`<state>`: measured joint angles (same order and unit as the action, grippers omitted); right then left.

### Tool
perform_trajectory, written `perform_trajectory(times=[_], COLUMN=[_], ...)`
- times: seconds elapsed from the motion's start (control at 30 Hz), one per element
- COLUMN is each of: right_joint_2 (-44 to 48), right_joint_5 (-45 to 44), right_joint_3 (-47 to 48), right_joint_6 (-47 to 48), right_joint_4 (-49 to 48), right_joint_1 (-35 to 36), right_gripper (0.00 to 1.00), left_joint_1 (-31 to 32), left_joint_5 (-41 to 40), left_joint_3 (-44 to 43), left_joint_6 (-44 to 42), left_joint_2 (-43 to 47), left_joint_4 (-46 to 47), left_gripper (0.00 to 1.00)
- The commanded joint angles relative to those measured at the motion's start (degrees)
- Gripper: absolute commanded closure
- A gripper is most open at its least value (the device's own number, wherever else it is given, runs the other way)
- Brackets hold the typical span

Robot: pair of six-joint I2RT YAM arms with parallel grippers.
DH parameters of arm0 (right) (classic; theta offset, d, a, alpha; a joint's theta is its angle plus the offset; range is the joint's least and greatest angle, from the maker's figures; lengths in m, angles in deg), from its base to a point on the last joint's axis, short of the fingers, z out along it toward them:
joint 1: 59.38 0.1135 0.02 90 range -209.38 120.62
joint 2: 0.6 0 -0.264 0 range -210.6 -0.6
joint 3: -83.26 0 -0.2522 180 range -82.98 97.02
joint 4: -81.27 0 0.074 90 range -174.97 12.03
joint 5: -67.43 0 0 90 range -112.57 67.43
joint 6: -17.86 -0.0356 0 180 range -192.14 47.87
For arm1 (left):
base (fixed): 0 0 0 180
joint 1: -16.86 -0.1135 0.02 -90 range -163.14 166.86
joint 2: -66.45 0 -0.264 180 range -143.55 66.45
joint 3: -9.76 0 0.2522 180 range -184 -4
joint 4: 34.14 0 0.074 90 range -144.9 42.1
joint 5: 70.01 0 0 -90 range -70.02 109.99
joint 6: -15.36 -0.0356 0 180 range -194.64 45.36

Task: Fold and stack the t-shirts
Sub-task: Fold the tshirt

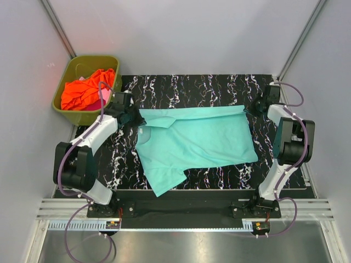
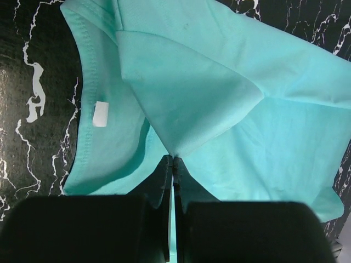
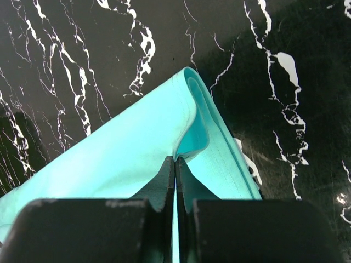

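A teal t-shirt (image 1: 197, 139) lies spread on the black marbled mat, its far edge folded toward the front. My left gripper (image 1: 135, 116) is shut on the shirt's far left corner; in the left wrist view its fingertips (image 2: 174, 159) pinch a fold of teal cloth (image 2: 186, 93) beside the collar and its white label (image 2: 100, 114). At the far right corner my right gripper (image 1: 253, 108) is shut on the hem; its fingertips (image 3: 175, 159) clamp a curled teal edge (image 3: 189, 118). An orange t-shirt (image 1: 88, 87) and a bit of pink t-shirt (image 1: 99, 103) lie bunched in the tub.
The olive-green tub (image 1: 86, 116) stands off the mat's far left corner, just behind my left gripper. The black marbled mat (image 1: 192, 87) covers the table between grey side walls. A metal rail (image 1: 181, 211) with the arm bases runs along the near edge.
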<state>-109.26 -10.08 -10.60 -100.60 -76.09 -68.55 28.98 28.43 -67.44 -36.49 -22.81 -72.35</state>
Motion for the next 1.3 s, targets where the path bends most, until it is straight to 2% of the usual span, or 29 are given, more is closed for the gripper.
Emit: perform_trajectory(times=[0.0, 0.53, 0.63, 0.7, 0.77, 0.8, 0.9, 1.0, 1.13, 1.23, 1.27], right_joint_2=[3.89, 2.84, 3.10, 3.54, 4.42, 4.86, 7.14, 10.48, 14.79, 16.99, 17.77], right_joint_5=[-1.77, -2.91, -3.35, -3.44, -3.61, -3.70, -3.09, -0.54, -0.97, -2.20, -2.21], right_joint_3=[-1.10, -4.53, -4.96, -4.88, -4.62, -4.35, -3.47, -4.08, -5.84, -6.37, -6.46], right_joint_6=[1.05, 0.52, 0.43, 0.34, 0.26, 0.17, -0.53, -2.89, -5.63, -8.00, -9.14], right_joint_4=[-0.71, -0.80, -0.54, -0.01, 1.21, 1.83, 4.56, 5.53, 5.62, 5.62, 5.62], right_joint_1=[-0.32, -0.32, -0.32, -0.32, -0.32, -0.32, -0.32, -0.15, 3.53, 8.81, 12.91], right_gripper=[1.00, 1.00, 0.97, 0.93, 0.85, 0.77, 0.70, 0.65, 0.61, 0.59, 0.59], left_joint_1=[0.18, 5.19, 5.28, 5.28, 5.20, 5.28, 5.28, 5.28, 5.28, 5.20, 5.19], left_joint_5=[0.08, -2.12, -2.56, -3.08, -3.44, -3.52, -2.74, -1.68, -1.59, -0.98, -0.54], left_joint_3=[1.30, 6.92, 7.01, 7.19, 7.36, 7.37, 7.54, 8.42, 8.86, 8.34, 8.25], left_joint_6=[0.35, 1.31, 1.31, 1.31, 1.49, 1.49, 1.40, 1.92, 2.63, 3.68, 4.12], left_joint_2=[2.15, 0.57, 0.57, 0.66, 0.75, 0.66, 0.13, 0.31, 1.62, 2.68, 3.12], left_joint_4=[0.89, 1.68, 1.69, 1.60, 1.51, 1.42, 1.33, 1.42, 1.59, 1.86, 2.21], left_gripper=[1.00, 1.00, 1.00, 1.00, 1.00, 1.00, 0.98, 0.99, 1.00, 1.00, 1.00])
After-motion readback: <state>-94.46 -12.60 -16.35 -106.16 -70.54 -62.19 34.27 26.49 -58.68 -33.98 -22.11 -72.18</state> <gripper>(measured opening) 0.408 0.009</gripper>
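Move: Both hands already hold the t-shirt's far edge, partly folded back. For the left hand's corner, the landing spot on the shirt is about 5 cm back, 2 cm right and 6 cm down; the white tag is about 3 cm back, 2 cm left and 6 cm below it, and the near sleeve some 21 cm back and 8 cm right. The right hand's landing spot is about 3 cm back, straight in line and 2 cm down; the near right corner is roughly 19 cm back, 4 cm right and 3 cm down. Keeping its pinch on the far edge's corner, the left hand draws back and sinks about 5 cm each, easing slightly right and tipping a little steeper, to bring the corner down past the white tag onto the shirt's left part. The right hand lays its end back some 3 cm and about 2 cm lower, then opens to let go, lifts some 8 cm clear and swings about 5 cm left over the shirt with the fingers parted. ##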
